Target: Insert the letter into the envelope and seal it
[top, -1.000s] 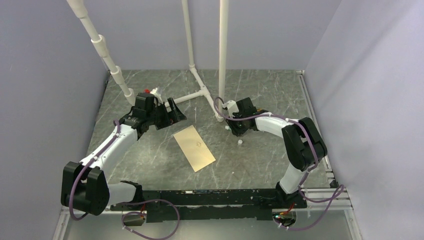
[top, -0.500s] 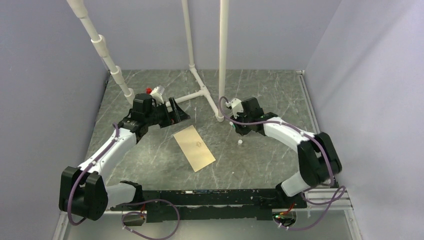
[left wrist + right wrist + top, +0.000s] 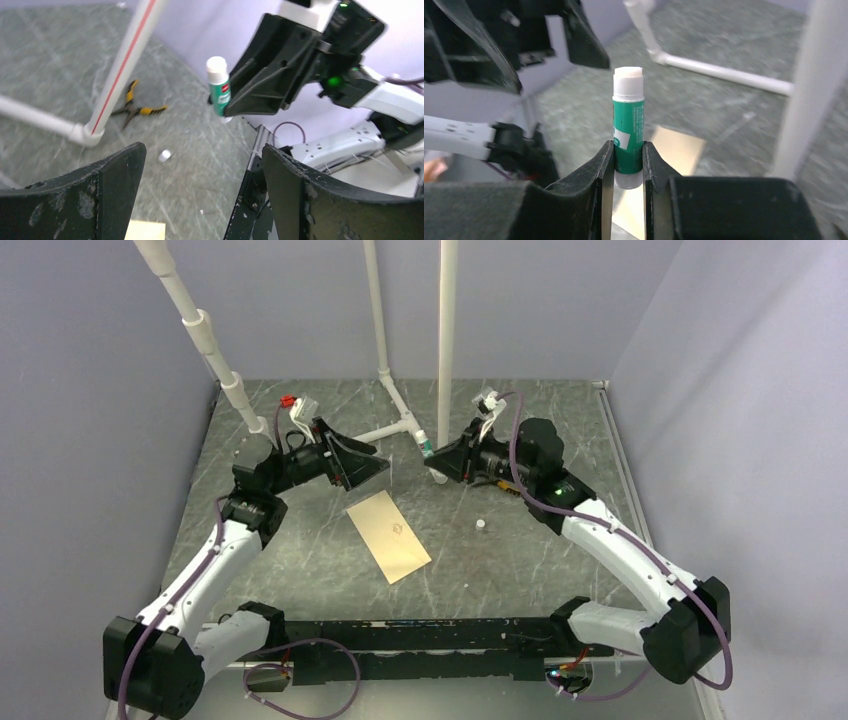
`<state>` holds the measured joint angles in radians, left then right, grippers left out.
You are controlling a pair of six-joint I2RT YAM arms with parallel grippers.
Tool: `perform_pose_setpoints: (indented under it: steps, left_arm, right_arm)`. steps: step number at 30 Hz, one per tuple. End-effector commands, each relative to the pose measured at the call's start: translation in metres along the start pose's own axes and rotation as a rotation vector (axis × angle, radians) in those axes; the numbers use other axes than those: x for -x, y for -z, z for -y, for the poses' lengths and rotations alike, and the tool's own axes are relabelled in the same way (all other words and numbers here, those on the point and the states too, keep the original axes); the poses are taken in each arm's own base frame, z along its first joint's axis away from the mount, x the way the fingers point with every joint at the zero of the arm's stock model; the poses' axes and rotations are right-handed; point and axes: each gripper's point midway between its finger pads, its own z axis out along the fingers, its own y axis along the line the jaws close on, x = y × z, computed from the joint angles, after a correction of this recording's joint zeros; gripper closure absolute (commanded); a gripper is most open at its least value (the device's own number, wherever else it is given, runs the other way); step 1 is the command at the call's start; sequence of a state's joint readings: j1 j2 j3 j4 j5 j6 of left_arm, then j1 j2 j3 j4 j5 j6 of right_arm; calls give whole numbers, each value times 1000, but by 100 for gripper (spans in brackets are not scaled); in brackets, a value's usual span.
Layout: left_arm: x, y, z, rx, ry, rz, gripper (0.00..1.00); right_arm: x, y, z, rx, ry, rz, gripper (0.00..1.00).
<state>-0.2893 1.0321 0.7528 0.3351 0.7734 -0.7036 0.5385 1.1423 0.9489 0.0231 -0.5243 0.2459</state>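
Observation:
The tan envelope [image 3: 388, 536] lies flat in the middle of the table, and a corner of it shows in the wrist views [image 3: 145, 230] [image 3: 672, 150]. No letter is in view. My right gripper [image 3: 434, 454] [image 3: 628, 146] hangs in the air behind the envelope, shut on a green glue stick [image 3: 424, 445] [image 3: 628, 115] [image 3: 219, 86] whose uncapped white tip points up. My left gripper [image 3: 378, 466] [image 3: 202, 152] is raised opposite it, wide open with nothing between its fingers.
A small white cap [image 3: 480, 525] [image 3: 164, 156] lies on the table right of the envelope. Yellow-handled pliers [image 3: 133, 107] lie further back. A white pipe frame [image 3: 398, 426] stands behind both grippers. Purple walls close in the table's sides.
The right gripper has shut on the glue stick and lifted it off the table, turning it upright. The left gripper has risen and swung to face it, staying open.

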Motion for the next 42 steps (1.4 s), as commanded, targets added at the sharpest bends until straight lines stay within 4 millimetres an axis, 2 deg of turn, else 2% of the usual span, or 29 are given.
perform_pose_setpoints:
  steps: [1, 4, 6, 10, 11, 13, 15, 17, 20, 25, 29, 35, 37, 39, 42]
  left_arm:
    - [15, 0, 58, -247, -144, 15, 10]
    - [11, -7, 72, -312, -165, -8, 11]
    - [12, -12, 73, -303, -155, 0, 14]
    - [25, -13, 77, -302, -139, 70, 31]
    - [28, -12, 78, -300, -129, 94, 33]
    - [31, -10, 80, -300, -131, 119, 31]
    - [33, -10, 79, -290, -122, 125, 22]
    - [34, -11, 80, -290, -114, 120, 21]
    - [36, -13, 80, -290, -101, 117, 25]
    - [43, -14, 82, -282, -92, 135, 42]
    - [46, -14, 84, -289, -82, 146, 44]
    - [46, -15, 84, -301, -64, 149, 42]
    - [45, -16, 85, -310, -63, 147, 46]
    - [44, -16, 85, -322, -64, 142, 54]
    - [41, -16, 87, -343, -62, 125, 58]
  right_arm:
    - [57, -6, -60, 206, -104, 202, 96]
    - [66, -12, -77, 271, -129, 234, 97]
    - [71, -15, -87, 316, -139, 244, 97]
    - [71, -19, -94, 345, -140, 236, 98]
    - [70, -19, -96, 351, -138, 233, 98]
    - [67, -19, -97, 356, -140, 223, 98]
    - [66, -19, -100, 369, -140, 219, 97]
    - [66, -17, -103, 383, -142, 223, 96]
    - [67, -16, -109, 415, -139, 228, 96]
    - [65, -17, -114, 439, -130, 224, 96]
    - [61, -16, -116, 451, -118, 213, 95]
    - [59, -16, -119, 467, -109, 204, 94]
    - [59, -16, -120, 470, -105, 208, 94]
    - [60, -16, -119, 466, -106, 215, 94]
    - [61, -17, -118, 460, -112, 225, 94]
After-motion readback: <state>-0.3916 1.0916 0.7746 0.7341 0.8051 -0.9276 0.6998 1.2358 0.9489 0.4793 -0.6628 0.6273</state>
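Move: The right hand already holds the glue stick, its middle about 2 cm above and 1 cm ahead of that hand; it is headed for the left hand's open fingers, some 11 cm left and 2 cm back. From the left hand the stick is about 10 cm right, 3 cm ahead and level; the envelope is 3 cm right, 2 cm back and 31 cm below. A small white cap is 10 cm right of the right hand, 28 cm below and level fore and aft. Both hands rise about 7 cm, right bringing the glue stick left and back between the left's half-closing fingers. ##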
